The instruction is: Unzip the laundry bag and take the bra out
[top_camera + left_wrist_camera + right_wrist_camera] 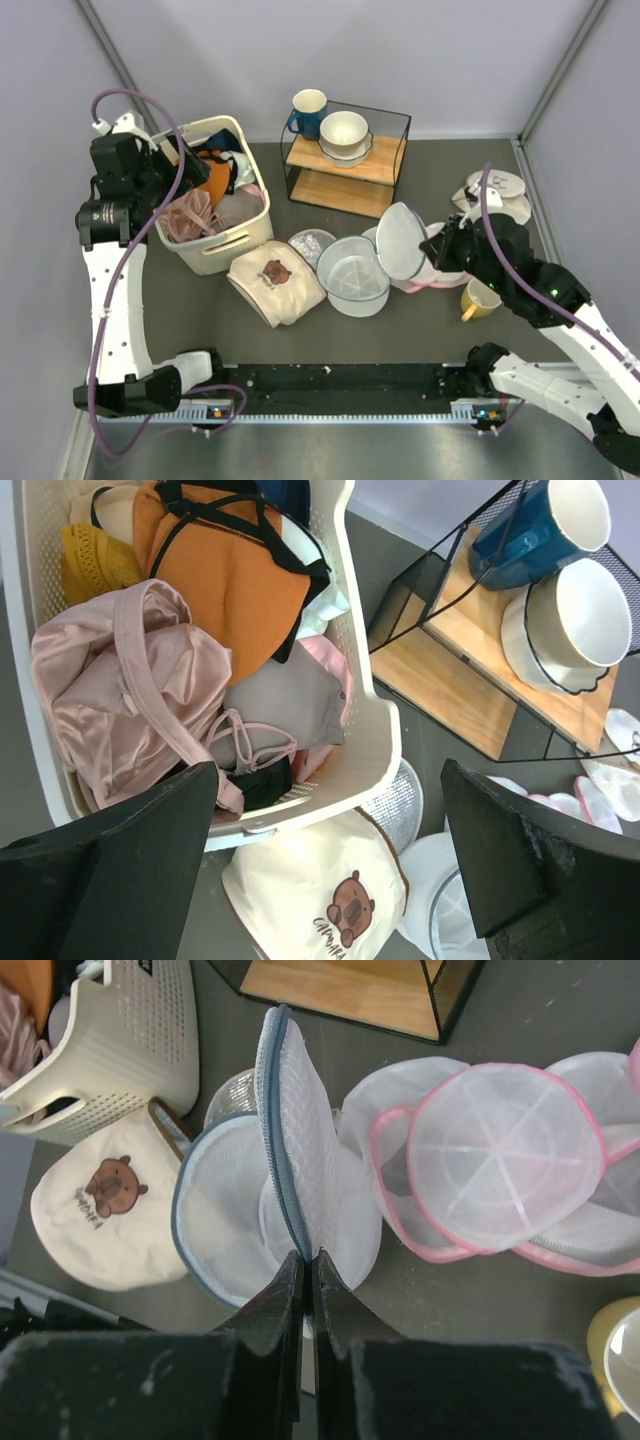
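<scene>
The laundry bag (355,278), a round white mesh drum with a blue-grey rim, lies open on the table. Its lid (300,1130) stands upright, with my right gripper (308,1257) shut on the zip edge; the top view shows this right gripper (432,252) at the lid's right side. I see only white mesh inside the bag (225,1210). The dusty-pink bra (120,690) lies in the cream basket (375,750) among other clothes. My left gripper (325,850) hovers open above the basket, holding nothing. From above, this left gripper (178,158) is over the basket's back left.
An orange garment (235,590) fills the basket's back. A beige bear-print cloth (275,285) and a grey glittery disc (312,245) lie beside the bag. Pink-trimmed mesh bags (500,1150) sit to its right. A wire shelf (345,165) holds a mug and bowl; a yellow mug (480,298) stands nearby.
</scene>
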Robot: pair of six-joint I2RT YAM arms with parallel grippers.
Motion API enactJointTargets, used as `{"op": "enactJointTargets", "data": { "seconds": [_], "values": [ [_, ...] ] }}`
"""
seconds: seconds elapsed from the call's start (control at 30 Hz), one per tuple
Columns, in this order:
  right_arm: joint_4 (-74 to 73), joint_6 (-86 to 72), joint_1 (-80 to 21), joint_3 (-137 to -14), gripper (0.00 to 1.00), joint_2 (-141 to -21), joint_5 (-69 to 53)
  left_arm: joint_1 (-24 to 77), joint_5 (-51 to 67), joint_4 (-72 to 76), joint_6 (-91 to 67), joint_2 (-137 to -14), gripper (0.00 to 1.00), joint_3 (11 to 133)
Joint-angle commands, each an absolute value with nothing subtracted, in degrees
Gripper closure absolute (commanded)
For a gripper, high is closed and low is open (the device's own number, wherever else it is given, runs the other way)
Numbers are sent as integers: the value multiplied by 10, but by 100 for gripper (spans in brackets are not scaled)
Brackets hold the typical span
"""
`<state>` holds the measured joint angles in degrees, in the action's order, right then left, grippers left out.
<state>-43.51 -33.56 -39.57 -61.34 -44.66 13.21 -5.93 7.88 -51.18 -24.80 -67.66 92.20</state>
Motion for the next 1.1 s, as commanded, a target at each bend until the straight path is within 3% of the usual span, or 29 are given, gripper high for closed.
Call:
{"op": "enactJointTargets", "data": {
  "seconds": [0.0,0.17,0.4,0.43,0.47,0.57,0.87,1.07],
  "values": [
    [-497,-323,-392,-685,100,-422,99,-59,52,-512,-226,-669,1,945],
    [-548,-321,-393,-707,100,-419,110,-59,41,-514,-221,-673,1,947],
    [-537,-359,-392,-624,100,-427,111,-59,59,-502,-228,-672,1,930],
    [-535,-355,-390,-621,87,-434,107,-59,59,-503,-226,-671,1,928],
    [-541,-349,-392,-622,44,-444,107,-59,60,-504,-225,-671,1,928],
    [-560,-338,-391,-647,1,-474,156,-59,67,-506,-226,-672,1,928],
    [-575,-321,-376,-734,1,-568,372,-59,115,-497,-238,-661,1,869],
    [-571,-302,-237,-755,1,-598,331,-59,109,-512,-229,-645,1,857]
  ]
}}
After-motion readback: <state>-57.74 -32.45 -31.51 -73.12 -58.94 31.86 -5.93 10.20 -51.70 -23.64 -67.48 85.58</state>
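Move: The right hand's shut fingers already hold the grey-rimmed laundry bag by its raised lid; the bag's body lies about 12 cm to its left, roughly level with it and some 14 cm below. The pink-rimmed bags lie about 4 cm ahead, 5 cm right and 26 cm below; the yellow mug stands some 7 cm back, 13 cm right and 23 cm below. From the left hand, the laundry bag is about 12 cm back, 31 cm right and 23 cm lower. The right hand draws back about 3 cm, dips 7, opens off the lid, swings forward-right; the left sinks 5. ##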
